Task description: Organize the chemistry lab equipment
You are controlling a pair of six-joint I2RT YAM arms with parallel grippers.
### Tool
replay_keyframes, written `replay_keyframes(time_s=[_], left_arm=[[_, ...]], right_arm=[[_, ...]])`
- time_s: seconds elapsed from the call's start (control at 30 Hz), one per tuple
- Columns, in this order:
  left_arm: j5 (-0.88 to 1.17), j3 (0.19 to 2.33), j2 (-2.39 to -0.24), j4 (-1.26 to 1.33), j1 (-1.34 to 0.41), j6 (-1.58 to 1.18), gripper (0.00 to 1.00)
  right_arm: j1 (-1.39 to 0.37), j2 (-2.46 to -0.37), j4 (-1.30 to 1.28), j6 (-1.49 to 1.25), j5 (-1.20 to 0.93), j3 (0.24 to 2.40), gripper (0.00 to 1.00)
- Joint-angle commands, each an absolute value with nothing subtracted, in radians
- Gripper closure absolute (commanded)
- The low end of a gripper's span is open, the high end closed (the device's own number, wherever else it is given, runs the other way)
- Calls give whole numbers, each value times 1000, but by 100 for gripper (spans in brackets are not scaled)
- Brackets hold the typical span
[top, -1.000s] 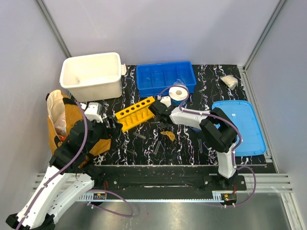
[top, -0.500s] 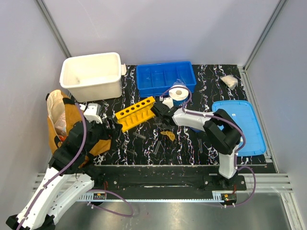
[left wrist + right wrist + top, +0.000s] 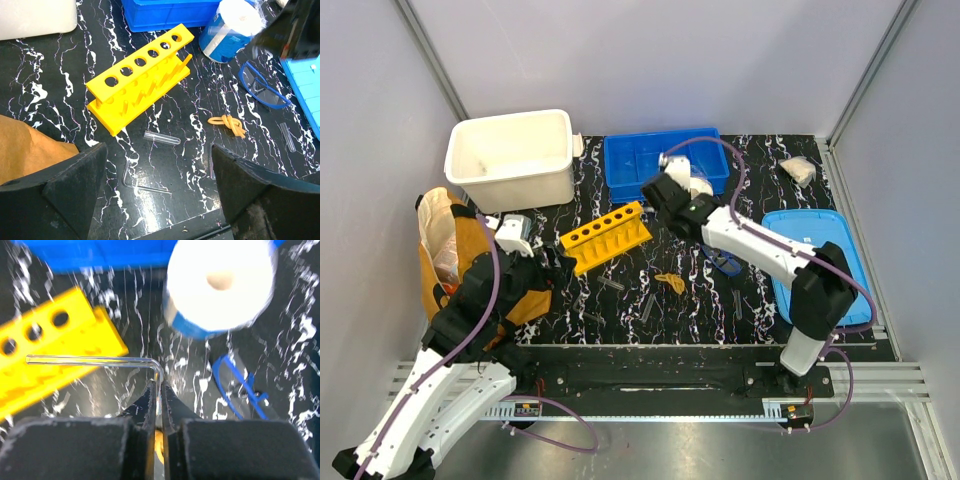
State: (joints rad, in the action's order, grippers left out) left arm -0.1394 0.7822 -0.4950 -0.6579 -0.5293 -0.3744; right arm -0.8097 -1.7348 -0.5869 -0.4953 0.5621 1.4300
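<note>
My right gripper (image 3: 160, 395) is shut on the short leg of a clear bent glass tube (image 3: 90, 360) and holds it in the air; in the top view this gripper (image 3: 658, 192) hangs just right of the yellow six-hole rack (image 3: 605, 237). Blue-rimmed goggles (image 3: 723, 262) and a small yellow piece (image 3: 670, 283) lie on the black mat. Several clear tubes lie loose, among them a straight one (image 3: 161, 137) and a bent one (image 3: 137, 185). My left gripper (image 3: 160, 200) stands wide open above the mat's left part, holding nothing.
A white bin (image 3: 510, 155) and a blue divided tray (image 3: 660, 160) stand at the back. A blue lid (image 3: 820, 260) lies at the right, a tan bag (image 3: 445, 250) at the left. A blue-wrapped paper roll (image 3: 232, 27) stands near the rack's right end.
The right jaws closed on the bent tube beside the rack, then the arm rose and swung toward the blue tray with it. The left arm stayed still.
</note>
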Motion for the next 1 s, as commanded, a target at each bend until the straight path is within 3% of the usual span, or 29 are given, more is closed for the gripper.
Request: replay_keyframes(time_s=[0.0,0.53,0.97], left_arm=[[-118,778,-506,-606,-532,-374,11],[-107,775,-523,-603,-532,-377,10],[-98,773,-541,-604,-534,-379,10]], right_arm=[[-736,-1753,-569,-454,656,1630,94],[-543,-2239,-448,-572,718,2190,94],[-500,-2490,-541,-771,738,2450,94]])
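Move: The bent glass rod is already pinched in my right hand. The blue compartment tray is centred about 24 cm ahead and 12 below; its near edge is closer. The paper roll stands some 9 cm ahead and 7 right, its middle 8 below. The yellow rack is about 2 cm ahead and 9 left, and the goggles 2 back and 12 right. From my left hand the tray lies roughly 40 cm ahead, 19 right. Keeping my right fingers shut on the bent glass rod, I arc forward about 25 cm past the left side of the paper roll to above the blue tray, first climbing some 10 cm, then sinking back by as much and slowing. On the way my wrist turns clockwise by nearly 30 degrees and the fingers tip up towards level by about 15. ##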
